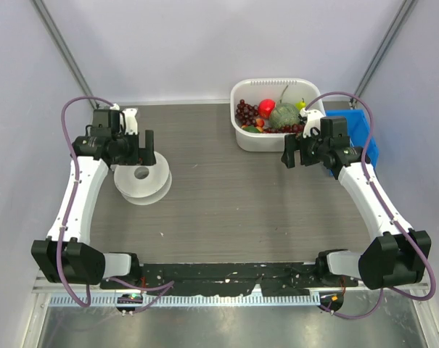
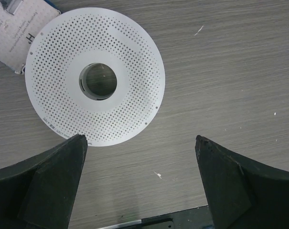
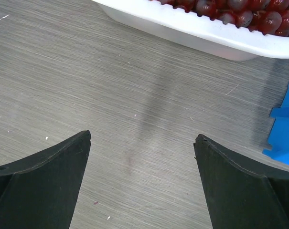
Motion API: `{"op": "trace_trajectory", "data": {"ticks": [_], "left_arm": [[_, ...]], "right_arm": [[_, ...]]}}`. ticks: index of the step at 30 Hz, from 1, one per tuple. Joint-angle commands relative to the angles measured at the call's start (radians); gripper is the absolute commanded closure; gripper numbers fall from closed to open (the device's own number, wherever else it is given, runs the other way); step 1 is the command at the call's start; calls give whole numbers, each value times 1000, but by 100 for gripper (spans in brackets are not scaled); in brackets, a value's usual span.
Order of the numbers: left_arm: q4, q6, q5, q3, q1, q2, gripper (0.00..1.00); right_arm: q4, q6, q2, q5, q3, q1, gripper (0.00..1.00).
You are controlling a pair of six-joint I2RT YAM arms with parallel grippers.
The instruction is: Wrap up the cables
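Observation:
No thin white cord shows in any view; the cable is out of view. A translucent white round spool (image 1: pixel 141 183) with a perforated flange lies flat on the table at the left. It also shows in the left wrist view (image 2: pixel 94 74). My left gripper (image 1: pixel 148 145) hovers at the spool's far edge, open and empty; in its wrist view (image 2: pixel 140 138) the jaws stand wide apart over bare table beside the spool. My right gripper (image 1: pixel 292 156) is open and empty over bare table beside the tub; its wrist view (image 3: pixel 142 136) shows only table between the jaws.
A white tub (image 1: pixel 241 134) of toy fruit stands at the back right, its rim in the right wrist view (image 3: pixel 182 31). A blue bin (image 1: pixel 366 141) sits to its right. A white printed box (image 2: pixel 15 28) lies behind the spool.

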Motion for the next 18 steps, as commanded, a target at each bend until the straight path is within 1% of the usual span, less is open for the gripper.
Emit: {"op": "trace_trajectory", "data": {"ticks": [1,8,11,12,13,14,17,18], "left_arm": [[-40,67,20,86,5,7,0],[-91,142,37,149,3,38,0],[-143,215,48,184,8,64,0],[-157,232,23,199,9,75,4],[-164,255,-3,212,8,90,8],[-178,275,-29,224,13,107,16],[-203,318,-93,255,29,164,53],[-204,341,-99,259,36,175,63]], "right_arm": [[10,-15,-13,-24,45,-3,5],[-2,-29,-13,-37,39,-3,5],[-2,-29,-14,-38,36,-3,5],[-2,-29,-14,-38,34,-3,6],[-5,-29,-13,-40,34,-3,6],[-9,-29,-13,-41,33,-1,5],[-9,-34,-19,-38,17,-2,5],[-9,-34,-22,-37,16,-5,5]]}}
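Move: The white spool's middle lies about 7 cm ahead of the open left hand, 5 cm to its left and some 18 cm below. A white pad with a blue piece on it lies on the table, about 9 cm farther out than the spool and 11 cm to its left. From the right hand, the spool lies roughly 47 cm left, 4 cm ahead and 15 cm down. The left hand rises about 2 cm, then eases left and forward, rolling slightly, its empty fingers closing to half-open. ##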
